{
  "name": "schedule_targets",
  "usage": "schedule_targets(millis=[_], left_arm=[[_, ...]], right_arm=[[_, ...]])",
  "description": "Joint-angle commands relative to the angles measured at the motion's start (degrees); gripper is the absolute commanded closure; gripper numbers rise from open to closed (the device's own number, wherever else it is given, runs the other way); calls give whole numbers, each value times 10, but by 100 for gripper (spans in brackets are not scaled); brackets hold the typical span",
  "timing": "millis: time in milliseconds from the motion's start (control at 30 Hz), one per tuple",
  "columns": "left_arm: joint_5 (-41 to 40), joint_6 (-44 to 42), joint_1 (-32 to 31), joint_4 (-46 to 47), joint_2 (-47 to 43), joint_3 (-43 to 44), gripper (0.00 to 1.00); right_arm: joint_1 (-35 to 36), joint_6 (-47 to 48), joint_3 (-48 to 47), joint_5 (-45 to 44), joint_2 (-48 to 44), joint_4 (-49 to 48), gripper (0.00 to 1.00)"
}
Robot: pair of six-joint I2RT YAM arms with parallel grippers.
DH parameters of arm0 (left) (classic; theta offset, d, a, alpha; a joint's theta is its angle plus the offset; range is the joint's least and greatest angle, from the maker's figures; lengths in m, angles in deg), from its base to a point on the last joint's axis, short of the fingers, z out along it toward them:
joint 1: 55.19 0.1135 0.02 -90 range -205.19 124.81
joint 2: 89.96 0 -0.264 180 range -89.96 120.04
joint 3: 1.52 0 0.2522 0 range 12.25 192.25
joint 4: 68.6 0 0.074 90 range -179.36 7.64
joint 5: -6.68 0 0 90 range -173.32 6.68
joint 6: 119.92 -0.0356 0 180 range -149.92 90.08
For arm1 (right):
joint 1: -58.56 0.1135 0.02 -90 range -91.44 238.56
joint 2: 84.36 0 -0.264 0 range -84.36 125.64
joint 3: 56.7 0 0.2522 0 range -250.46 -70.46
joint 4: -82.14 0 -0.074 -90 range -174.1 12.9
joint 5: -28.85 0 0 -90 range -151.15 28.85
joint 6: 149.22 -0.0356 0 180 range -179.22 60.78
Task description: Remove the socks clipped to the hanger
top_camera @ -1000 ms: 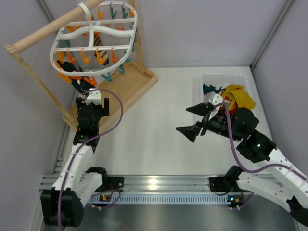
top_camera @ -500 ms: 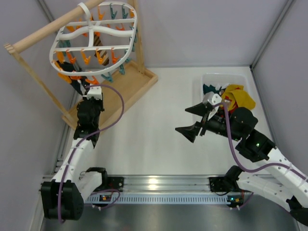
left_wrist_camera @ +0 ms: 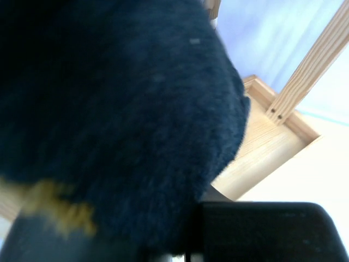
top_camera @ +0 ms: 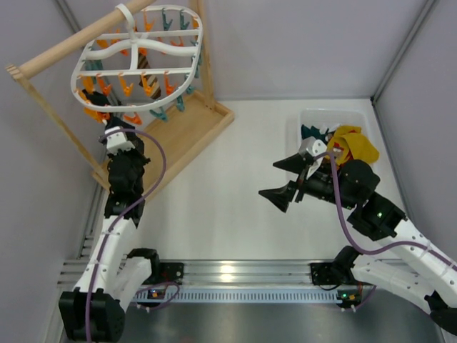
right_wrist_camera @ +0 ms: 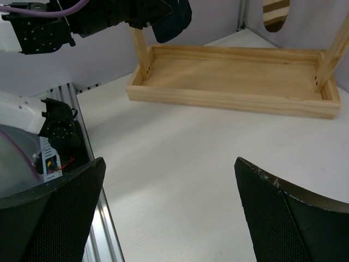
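The white oval hanger [top_camera: 191, 71] hangs from a wooden rod, with orange and teal clips under it. My left gripper [top_camera: 108, 121] reaches up under its near left edge and is shut on a dark sock [left_wrist_camera: 109, 109], which fills the left wrist view. From the right wrist view the same dark sock [right_wrist_camera: 170, 19] hangs at the left arm's tip. A brown-and-cream striped sock [right_wrist_camera: 275, 13] still dangles from the hanger. My right gripper [top_camera: 275, 180] hovers open over the table's middle with nothing between its fingers [right_wrist_camera: 283, 218].
The wooden stand's tray base [right_wrist_camera: 234, 76] lies below the hanger, with upright posts [left_wrist_camera: 311, 65] at its corners. A white bin [top_camera: 332, 116] at the back right holds a yellow sock [top_camera: 358, 144] and a teal sock [top_camera: 310, 132]. Grey walls close in on both sides.
My left gripper has moved up under the hanger's edge and has shut on the dark sock. The right arm has barely shifted.
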Motion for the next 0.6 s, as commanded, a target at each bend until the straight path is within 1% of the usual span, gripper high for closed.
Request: schedule_targets(millis=[0,67,133,167,200,233,267,367,400,467,533,567], left_arm=[[-25,113,-3,-39,-18,13,100],[-26,135,-7,-50,-18,2,100],[-31,139,-24,-62,-14,-1,100],[-60,139,-35,-67,-11,0,100],[-80,139,-69,-71,-6,1,100],[-98,138,-88,-73,-3,5,100],[-146,136,-134,-72,0,9,100],[-206,123,-210,-72,18,29,100],[-223,123,-248,-75,32,35,100],[-222,145,-282,-87,46,54,100],[-254,152,-308,-100,73,76,100],[-275,151,-342,-103,85,83,100]], right_arm=[[3,-7,4,9,-6,-43,3],[3,-8,5,9,-7,-43,3],[3,-12,6,9,-7,-48,3],[3,-12,6,8,-8,-49,3],[3,-13,6,8,-9,-50,3],[3,-13,7,2,-11,-50,3],[3,-16,8,-2,-11,-55,3],[3,-24,-1,-13,-9,-56,3],[3,-26,-6,-14,-7,-55,3],[3,-36,-20,-16,1,-52,3],[3,-48,-34,-25,10,-50,4],[3,-55,-50,-28,23,-50,4]])
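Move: The left fingers are already shut on the dark sock, with the hanger's front orange clips some 10 cm above and about 3 cm ahead. Another dark sock hangs roughly 6 cm ahead and 6 cm to the left. The open right gripper waits about 38 cm to the right of the left hand, 17 cm back and 6 cm higher; from that right gripper the held sock lies 38 cm left, 17 cm ahead and 6 cm below. Keeping its pinch, the left hand draws the dark sock about 13 cm right towards the open right gripper. ##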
